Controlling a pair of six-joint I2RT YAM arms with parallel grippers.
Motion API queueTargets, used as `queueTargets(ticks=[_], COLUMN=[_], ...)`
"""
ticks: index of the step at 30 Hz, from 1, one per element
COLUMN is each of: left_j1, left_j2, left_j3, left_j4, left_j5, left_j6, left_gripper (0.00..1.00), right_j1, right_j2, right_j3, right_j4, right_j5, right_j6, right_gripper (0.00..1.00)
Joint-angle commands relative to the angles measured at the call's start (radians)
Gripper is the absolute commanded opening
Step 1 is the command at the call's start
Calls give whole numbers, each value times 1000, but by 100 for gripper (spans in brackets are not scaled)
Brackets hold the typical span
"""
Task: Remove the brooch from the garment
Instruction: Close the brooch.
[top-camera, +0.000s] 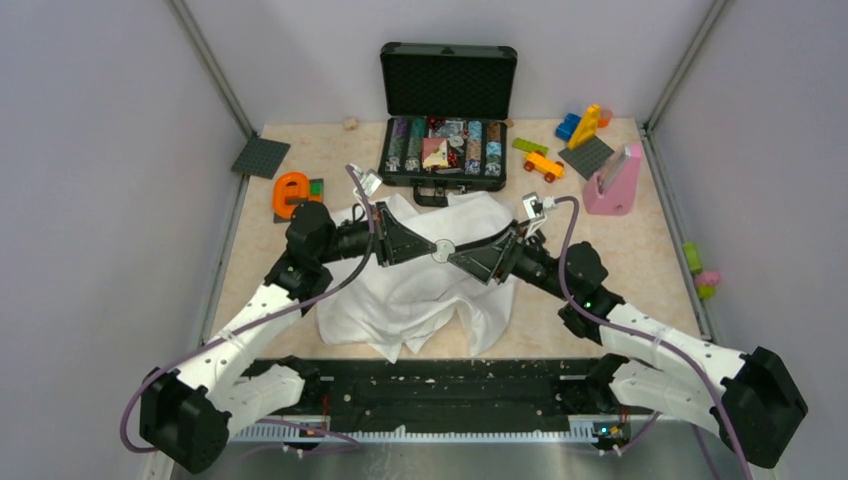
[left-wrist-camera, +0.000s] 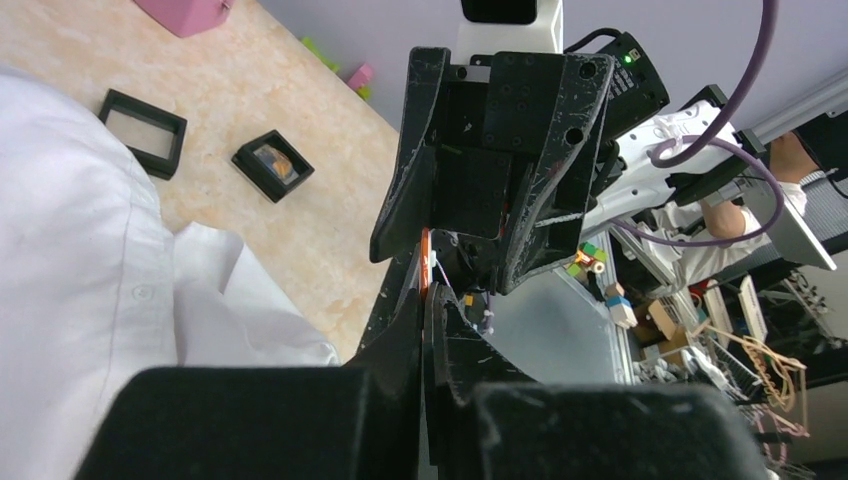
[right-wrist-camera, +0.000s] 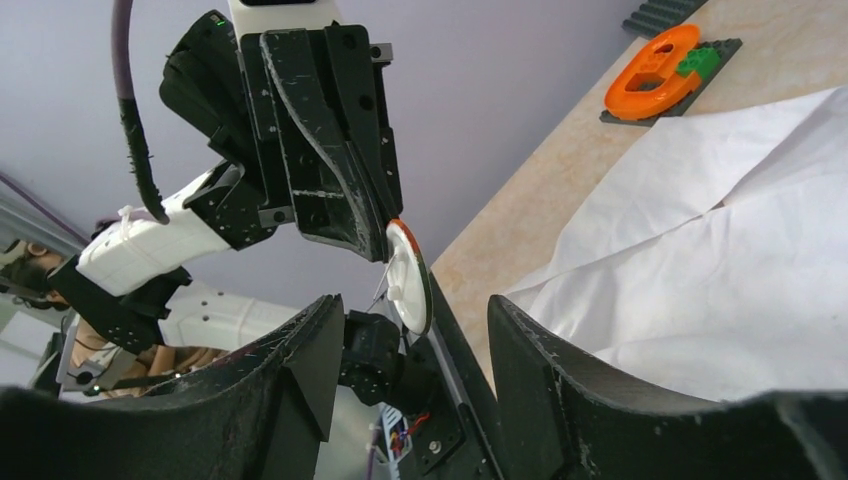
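The white garment (top-camera: 420, 295) lies crumpled at mid-table, also seen in the left wrist view (left-wrist-camera: 80, 230) and right wrist view (right-wrist-camera: 720, 270). Above it both grippers meet tip to tip. My left gripper (top-camera: 432, 247) (left-wrist-camera: 428, 292) is shut on the brooch (top-camera: 441, 251), a small pale disc with an orange rim (right-wrist-camera: 408, 280), seen edge-on as an orange sliver (left-wrist-camera: 425, 262). The brooch hangs in the air with no cloth on it. My right gripper (top-camera: 453, 256) (right-wrist-camera: 410, 325) is open, its fingers (right-wrist-camera: 545, 350) standing on either side of the brooch without touching it.
An open black case (top-camera: 447, 75) of small items stands at the back. An orange letter (top-camera: 290, 193), a grey plate (top-camera: 261, 157), toy bricks (top-camera: 585, 125) and a pink block (top-camera: 615, 180) ring the shirt. Two black square frames (left-wrist-camera: 146, 130) (left-wrist-camera: 273, 165) lie on the tabletop.
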Motion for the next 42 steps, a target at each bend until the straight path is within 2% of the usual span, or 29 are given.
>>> queueTargets(ticks=[1, 13, 18, 29, 42], left_j1=[5, 5, 5, 5, 5], left_j2=[20, 31, 27, 28, 19], left_j3=[-7, -9, -13, -11, 0], left_j4=[104, 121, 122, 110, 72], left_j5=[58, 82, 83, 102, 95], left_j6=[-45, -45, -46, -36, -22], left_gripper=[0, 0, 0, 0, 0], right_j1=[-8, -8, -8, -8, -8], right_j2=[12, 31, 42, 65, 85], right_j3=[57, 65, 65, 63, 68], right_j4=[66, 86, 89, 129, 75], right_j5=[-22, -34, -35, -33, -26], right_j6=[19, 28, 28, 53, 5], right_gripper=[56, 53, 47, 42, 33])
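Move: My left hand already pinches the brooch by its rim, and the disc's middle sits about 3 cm to the right of that hand's point, level with it. From my open right hand the brooch is some 3 cm to the left and 1 cm ahead, at the same height. Below my right hand by roughly 25 cm, the spread garment's middle lies about 8 cm left and 2 cm ahead, and the empty frame about 15 cm right and 10 cm ahead. I close my right fingers by nearly half of their gap around the near rim of the brooch, one finger above the disc on the pin side and one below, while easing that hand about 1 cm left towards my left hand. My left hand keeps its shut grip on the opposite rim, drifts back about 1 cm and swivels some 5 degrees clockwise. ##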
